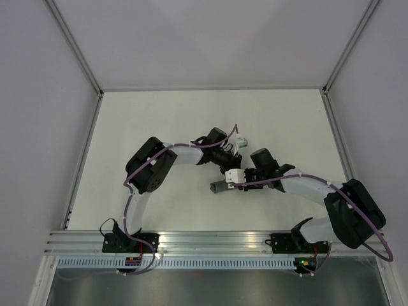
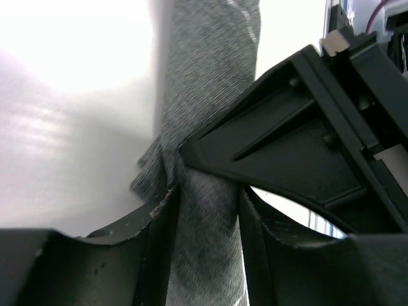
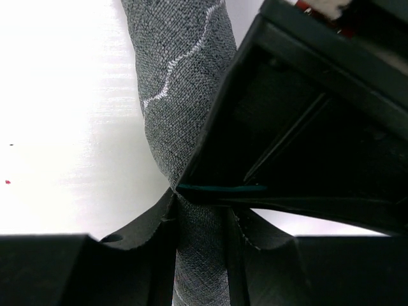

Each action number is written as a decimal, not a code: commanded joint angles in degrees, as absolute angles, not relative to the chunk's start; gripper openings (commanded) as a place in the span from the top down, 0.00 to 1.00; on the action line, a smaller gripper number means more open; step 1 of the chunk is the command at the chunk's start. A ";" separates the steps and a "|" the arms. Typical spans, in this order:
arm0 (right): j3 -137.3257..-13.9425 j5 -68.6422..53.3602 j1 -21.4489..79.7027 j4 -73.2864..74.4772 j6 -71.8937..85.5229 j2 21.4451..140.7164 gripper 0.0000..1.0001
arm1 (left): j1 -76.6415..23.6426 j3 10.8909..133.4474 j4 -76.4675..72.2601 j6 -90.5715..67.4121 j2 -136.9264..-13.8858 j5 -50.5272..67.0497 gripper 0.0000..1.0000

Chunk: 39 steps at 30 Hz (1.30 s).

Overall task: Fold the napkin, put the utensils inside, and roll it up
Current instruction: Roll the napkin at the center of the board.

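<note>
The napkin (image 1: 218,187) is a tight dark grey roll in mid-table, only its left end showing from above. My left gripper (image 1: 233,177) and right gripper (image 1: 247,185) meet over it, side by side. In the left wrist view the napkin (image 2: 204,127) runs between the left gripper's (image 2: 207,191) jaws, with a thin pale gap along the right finger. In the right wrist view the napkin (image 3: 182,95), its light hem visible, fills the right gripper's (image 3: 203,207) jaws, which press both sides. The utensils are hidden.
The white table (image 1: 159,127) stretches around the arms, bounded by grey walls and metal corner posts. An aluminium rail (image 1: 210,239) carries both bases at the near edge. Each wrist view is crowded by the other gripper's black body (image 2: 299,146) (image 3: 306,127).
</note>
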<state>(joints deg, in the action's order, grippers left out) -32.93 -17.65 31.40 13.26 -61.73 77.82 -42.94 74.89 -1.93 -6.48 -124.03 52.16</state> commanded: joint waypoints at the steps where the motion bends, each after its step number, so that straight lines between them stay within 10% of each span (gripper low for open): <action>1: -34.00 -13.71 31.29 22.41 -61.96 81.21 0.96 | -40.17 74.00 10.02 -10.37 -127.01 47.20 0.51; 39: -70.74 -13.45 30.41 29.98 -12.67 119.61 1.00 | -23.99 67.33 15.82 -28.91 -85.71 24.17 0.50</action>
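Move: The rolled napkin's middle is about at the left hand's point, its cloth still between the loosened left fingers; the right gripper is clamped on the same roll some 4 cm to their right. From the right hand the roll's middle is about 3 cm left, level with it, and the roll's left end some 15 cm left and 1 cm back. The board's centre, a little below, is roughly 14 cm left and 9 cm ahead of the right hand. Forward and left goes the left hand, low over the board for about 20 cm, its already loosened fingers coming free of the roll as it swings counter-clockwise; then it climbs roughly 17 cm. The right hand keeps its pinch and, mostly in the later half, drags the roll forward-left about 10 cm towards the board's centre, turning some 35 degrees clockwise as its fingers tip steeper down. ##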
